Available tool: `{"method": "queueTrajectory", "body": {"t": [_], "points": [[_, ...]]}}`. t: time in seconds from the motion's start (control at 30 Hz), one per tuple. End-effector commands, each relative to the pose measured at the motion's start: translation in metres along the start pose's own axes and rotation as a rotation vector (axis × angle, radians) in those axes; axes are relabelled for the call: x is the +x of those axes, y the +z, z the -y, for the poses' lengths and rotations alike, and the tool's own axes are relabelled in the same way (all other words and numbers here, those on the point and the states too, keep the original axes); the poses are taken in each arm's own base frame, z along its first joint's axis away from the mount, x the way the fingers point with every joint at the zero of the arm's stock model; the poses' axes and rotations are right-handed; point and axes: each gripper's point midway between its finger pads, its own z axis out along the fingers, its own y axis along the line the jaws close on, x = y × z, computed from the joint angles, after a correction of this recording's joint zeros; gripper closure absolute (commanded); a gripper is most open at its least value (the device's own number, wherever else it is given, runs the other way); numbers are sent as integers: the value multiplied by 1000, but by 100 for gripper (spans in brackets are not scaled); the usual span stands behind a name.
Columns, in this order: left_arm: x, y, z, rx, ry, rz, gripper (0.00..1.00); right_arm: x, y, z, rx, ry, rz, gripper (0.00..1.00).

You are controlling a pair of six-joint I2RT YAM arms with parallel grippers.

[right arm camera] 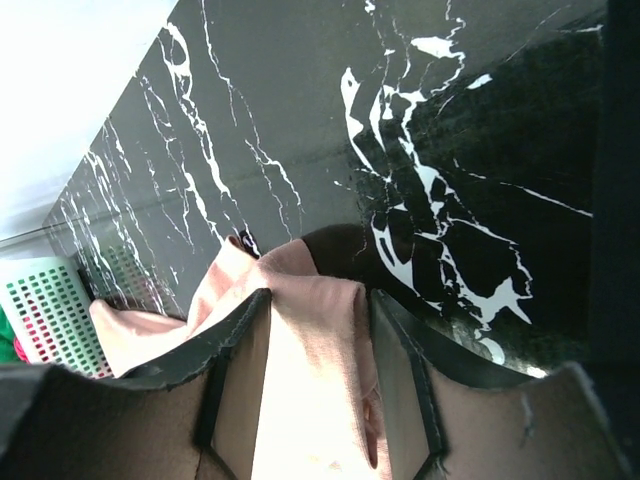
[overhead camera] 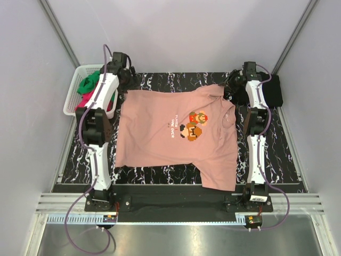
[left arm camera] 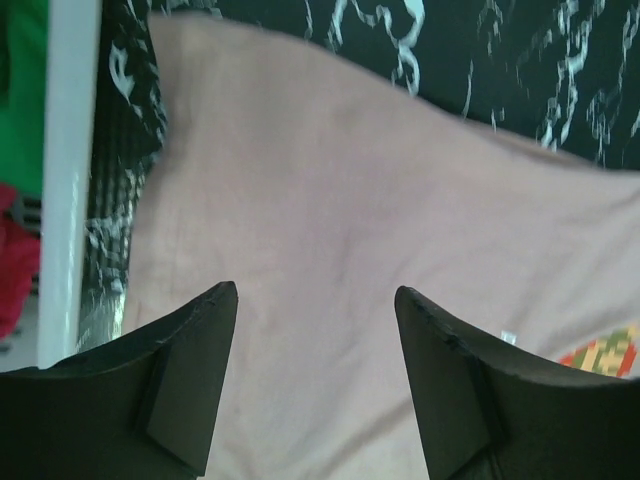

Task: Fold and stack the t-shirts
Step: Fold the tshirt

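Note:
A salmon-pink t-shirt (overhead camera: 170, 133) with a pixel-art figure lies spread face up across the black marbled table (overhead camera: 282, 154). My left gripper (overhead camera: 123, 80) hovers over the shirt's far left corner; in the left wrist view it (left arm camera: 315, 290) is open, with only flat pink cloth (left arm camera: 330, 200) below. My right gripper (overhead camera: 232, 85) is at the far right sleeve. In the right wrist view it (right arm camera: 318, 295) stands open, with a bunched fold of pink sleeve (right arm camera: 320, 340) between its fingers. A black t-shirt (overhead camera: 274, 92) lies at the far right.
A white basket (overhead camera: 74, 90) at the far left holds a green t-shirt (overhead camera: 88, 82) and a red one (overhead camera: 85, 100); its rim (left arm camera: 70, 150) runs beside the left gripper. Grey walls enclose the table. A metal rail (overhead camera: 176, 205) lines the near edge.

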Motion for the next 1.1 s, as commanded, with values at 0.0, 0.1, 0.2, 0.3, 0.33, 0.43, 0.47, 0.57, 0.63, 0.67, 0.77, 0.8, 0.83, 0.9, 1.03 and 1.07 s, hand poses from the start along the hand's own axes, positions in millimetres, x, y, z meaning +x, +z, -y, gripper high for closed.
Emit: {"method": "queueTrajectory", "body": {"t": [0.0, 0.1, 0.2, 0.3, 0.33, 0.43, 0.47, 0.57, 0.63, 0.67, 0.77, 0.8, 0.83, 0.9, 1.03, 1.07], "points": [[-31, 16, -9, -13, -66, 55, 32, -7, -6, -29, -76, -41, 29, 48], [-44, 30, -21, -33, -110, 75, 32, -6, -6, -36, -90, -49, 28, 48], [-51, 42, -23, -23, -118, 86, 32, -3, -6, -39, -101, -54, 19, 48], [-52, 57, -18, 15, -128, 77, 32, 0, -6, -41, -104, -54, 10, 48], [-52, 63, -16, 31, -133, 69, 32, 0, -6, -42, -106, -55, 9, 48], [-55, 70, -11, 53, -130, 78, 32, 3, -6, -44, -111, -53, -1, 48], [-55, 72, -11, 52, -130, 80, 33, 3, -6, -44, -112, -53, -2, 48], [-54, 82, -14, 48, -136, 76, 33, 6, -8, -48, -118, -53, -10, 48], [-51, 89, -15, 44, -140, 67, 33, 5, -10, -50, -121, -56, -9, 48], [-49, 92, -16, 39, -140, 64, 33, 5, -11, -51, -123, -58, -9, 48], [-52, 96, -19, 30, -148, 74, 33, 4, -13, -53, -126, -62, -6, 47], [-54, 96, -17, 35, -149, 78, 33, 5, -14, -54, -130, -63, -8, 47], [-54, 98, -19, 34, -157, 79, 33, 6, -14, -54, -133, -60, -14, 47], [-54, 100, -21, 29, -163, 78, 34, 6, -14, -55, -134, -57, -16, 47], [-51, 104, -27, 9, -162, 74, 34, 9, -12, -52, -130, -54, -27, 48], [-51, 104, -27, 8, -160, 72, 34, 10, -12, -50, -128, -65, -27, 49]]}}
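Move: The t-shirt's far left corner lies about 12 cm ahead of the left hand, 7 cm to its left and 13 cm below. The white basket's middle is some 18 cm left of that corner. The right hand already straddles the t-shirt's far right corner, about 1 cm to its left and 2 cm below, with the black box about 18 cm to its right, level ahead. Left hand, open, reaches forward and down about 8 cm each towards its corner; right eases 2 cm left, half-open. ##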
